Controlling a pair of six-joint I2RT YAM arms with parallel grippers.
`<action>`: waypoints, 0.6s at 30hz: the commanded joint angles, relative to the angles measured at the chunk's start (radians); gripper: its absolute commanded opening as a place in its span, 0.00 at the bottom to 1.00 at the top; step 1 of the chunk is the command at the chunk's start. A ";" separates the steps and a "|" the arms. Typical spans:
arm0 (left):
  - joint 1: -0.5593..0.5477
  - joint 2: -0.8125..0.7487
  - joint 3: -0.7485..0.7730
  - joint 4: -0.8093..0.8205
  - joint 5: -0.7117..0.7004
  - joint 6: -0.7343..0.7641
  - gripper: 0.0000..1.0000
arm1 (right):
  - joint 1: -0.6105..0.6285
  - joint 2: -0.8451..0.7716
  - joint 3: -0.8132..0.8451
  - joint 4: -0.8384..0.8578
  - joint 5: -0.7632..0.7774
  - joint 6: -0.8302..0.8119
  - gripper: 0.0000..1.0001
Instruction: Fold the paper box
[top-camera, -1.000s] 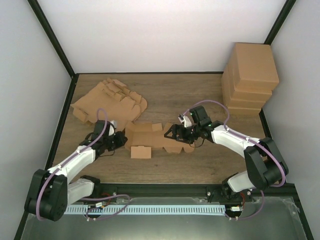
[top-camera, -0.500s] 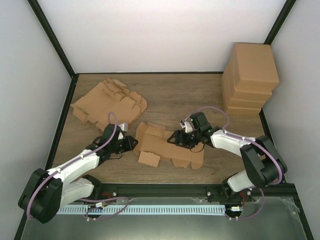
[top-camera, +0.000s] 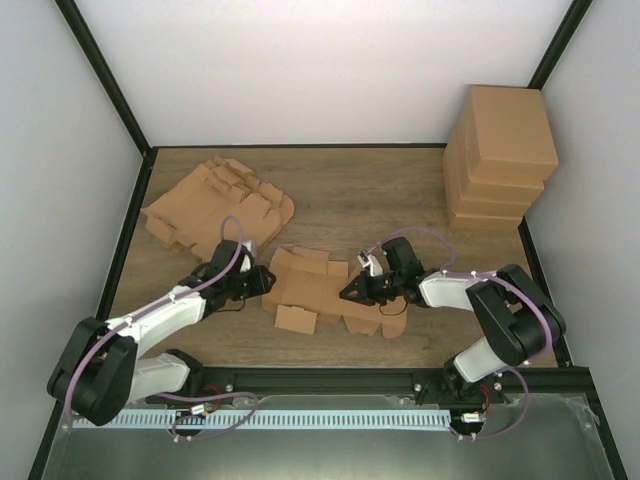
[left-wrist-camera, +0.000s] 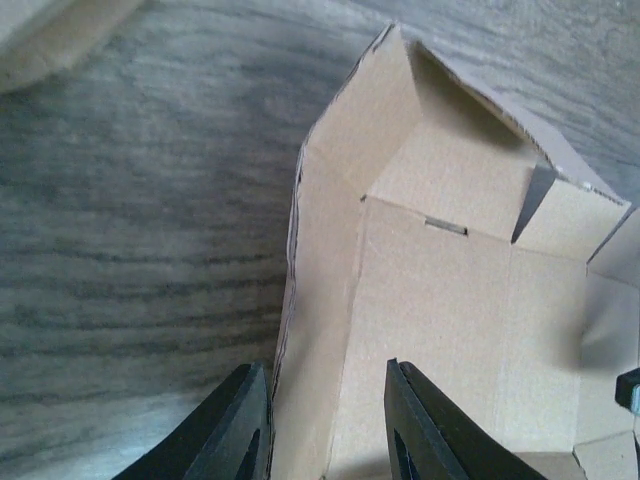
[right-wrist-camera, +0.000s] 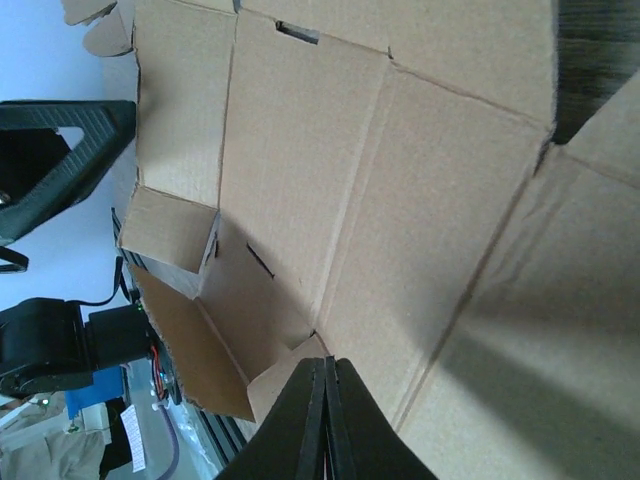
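The paper box (top-camera: 318, 292) is a brown cardboard blank lying mostly flat near the table's front middle, with some flaps raised. My left gripper (top-camera: 263, 283) is at its left edge. In the left wrist view that gripper (left-wrist-camera: 325, 405) is open, its jaws straddling a raised side flap (left-wrist-camera: 320, 300) without clamping it. My right gripper (top-camera: 351, 292) is over the blank's right half. In the right wrist view the gripper (right-wrist-camera: 322, 368) is shut, its tips low over the paper box's inner panel (right-wrist-camera: 400, 200), with nothing visible between them.
A stack of folded brown boxes (top-camera: 502, 155) stands at the back right. A pile of flat cardboard blanks (top-camera: 215, 205) lies at the back left. Black frame posts and white walls close in the table.
The left gripper has opened and slid right with the blank's left edge. The right gripper has closed and come down over the blank. The blank has shifted and turned slightly.
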 joint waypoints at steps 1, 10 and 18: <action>0.029 0.018 0.034 0.000 -0.021 0.039 0.35 | 0.011 0.036 0.005 0.073 -0.012 -0.005 0.01; 0.068 0.065 0.034 0.063 0.080 0.036 0.33 | 0.012 0.129 0.041 0.154 -0.015 0.039 0.01; 0.178 0.022 -0.021 0.037 0.069 0.032 0.63 | 0.012 0.205 0.046 0.055 0.099 -0.009 0.01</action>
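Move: The left hand is close over the upturned left end flap of the paper box, its middle roughly 1 cm ahead and 2 cm below. Some 9 cm to the right and 4 cm ahead is the far flap; the near flap sits about 6 cm right and 8 cm back. Beneath the right hand, around 3 cm below and 1 cm farther out, is the box's middle panel. From there the near flap lies 9 cm left, 5 cm back. Downward goes the right hand, fingers kept shut, about 3.5 cm and slightly forward, its tips coming onto the flat middle panel of the box. The left hand shifts about 2.5 cm left and 2 cm forward, most of the leftward part late, and opens its fingers wider, bringing the end flap's edge towards its right-hand finger. ##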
